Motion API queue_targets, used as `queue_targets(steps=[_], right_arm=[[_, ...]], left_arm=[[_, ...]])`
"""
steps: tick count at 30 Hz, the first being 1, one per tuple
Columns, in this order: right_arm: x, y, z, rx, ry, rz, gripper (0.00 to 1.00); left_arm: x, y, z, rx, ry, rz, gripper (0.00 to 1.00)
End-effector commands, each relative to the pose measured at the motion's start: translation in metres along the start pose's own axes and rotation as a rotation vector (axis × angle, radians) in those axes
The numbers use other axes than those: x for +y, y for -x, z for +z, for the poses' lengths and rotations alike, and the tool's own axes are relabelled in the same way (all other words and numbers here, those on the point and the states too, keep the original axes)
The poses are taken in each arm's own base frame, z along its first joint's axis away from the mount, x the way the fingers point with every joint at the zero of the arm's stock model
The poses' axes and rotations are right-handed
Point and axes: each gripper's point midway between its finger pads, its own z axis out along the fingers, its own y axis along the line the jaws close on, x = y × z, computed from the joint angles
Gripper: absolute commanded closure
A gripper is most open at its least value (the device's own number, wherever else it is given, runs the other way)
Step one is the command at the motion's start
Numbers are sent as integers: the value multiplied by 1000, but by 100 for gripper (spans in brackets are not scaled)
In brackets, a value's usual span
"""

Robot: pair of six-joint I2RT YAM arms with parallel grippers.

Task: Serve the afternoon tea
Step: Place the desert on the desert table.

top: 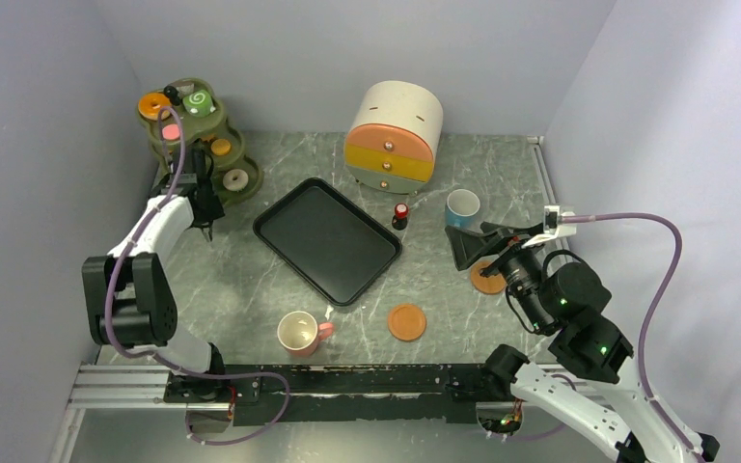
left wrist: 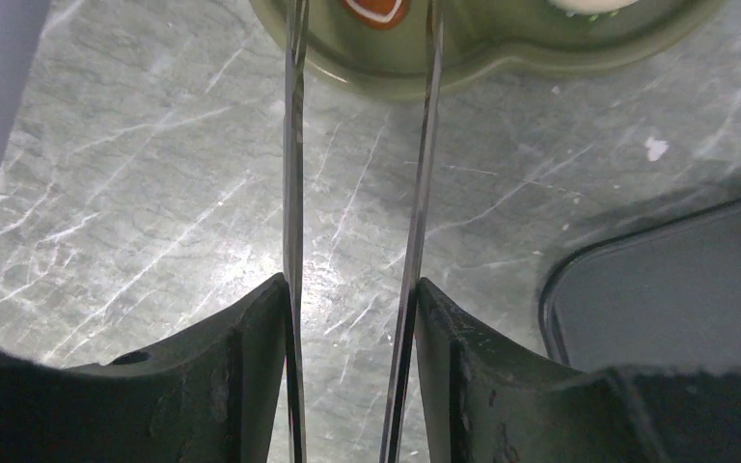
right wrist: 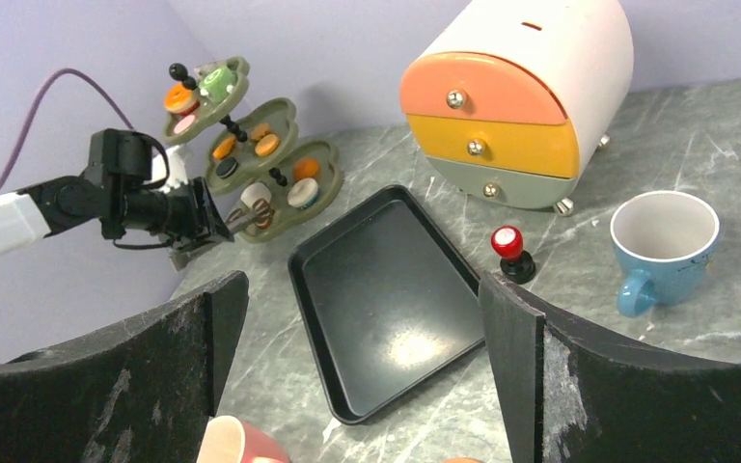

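Observation:
Pastries sit on the olive tiered stand [top: 185,123]: an orange doughnut [top: 154,104], a green swirl roll [top: 198,101], a white doughnut [top: 235,179]. My left gripper [top: 206,220] hangs just in front of the stand, half open around thin metal tongs [left wrist: 291,193]. The tong arms stand apart with nothing between them and reach to the bottom tier [left wrist: 502,58]. The pink cup [top: 299,333] stands near the front, the blue cup [top: 462,205] at the right. One orange saucer [top: 407,321] lies at the front. My right gripper [top: 468,246] hovers wide open and empty beside the other saucer [top: 488,280].
The black tray [top: 326,238] lies empty mid-table. Behind it stands a rounded drawer cabinet [top: 394,135]. A small red-topped black knob [top: 400,214] stands in front of the cabinet. Walls close in on the left, back and right.

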Motion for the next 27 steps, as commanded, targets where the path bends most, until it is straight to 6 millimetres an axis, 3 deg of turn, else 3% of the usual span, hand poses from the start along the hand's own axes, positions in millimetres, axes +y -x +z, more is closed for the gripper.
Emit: queue_targets(steps=[1,15,23,27], right_arm=[[6,12,-2,-34,26,16,7],[8,7,2,-19,31,21,7],[10,5,8,-6,28,1,7],[9,0,9,-1,29,8,7]], left_arm=[[6,13,-19,-51,-11,-28,47],[22,-23,-35,20,27,-75,44],[52,-37,-42,42,194,-173,44],[55,-46,-48,50,203,-213,46]])
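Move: The left gripper still holds the metal tongs, their heads reaching forward to the heart cookie on the stand's bottom tier, about 11 cm ahead, 3 cm to the left and 5 cm below the gripper. The white donut on the same tier is some 18 cm ahead and 4 cm to the right. The tray's middle is roughly 32 cm to the right, level fore-and-aft, 8 cm lower. From the right gripper the cookie lies about 30 cm ahead, 66 cm left and 31 cm below. Lift the left gripper about 2 cm first, so the tong heads clear the heart cookie, then draw it back nearly 7 cm from the stand over the bare table left of the tray, sinking again by most of that lift. Keep hold of the tongs at the same opening, and towards the end swing the wrist some 10 degrees counter-clockwise. ##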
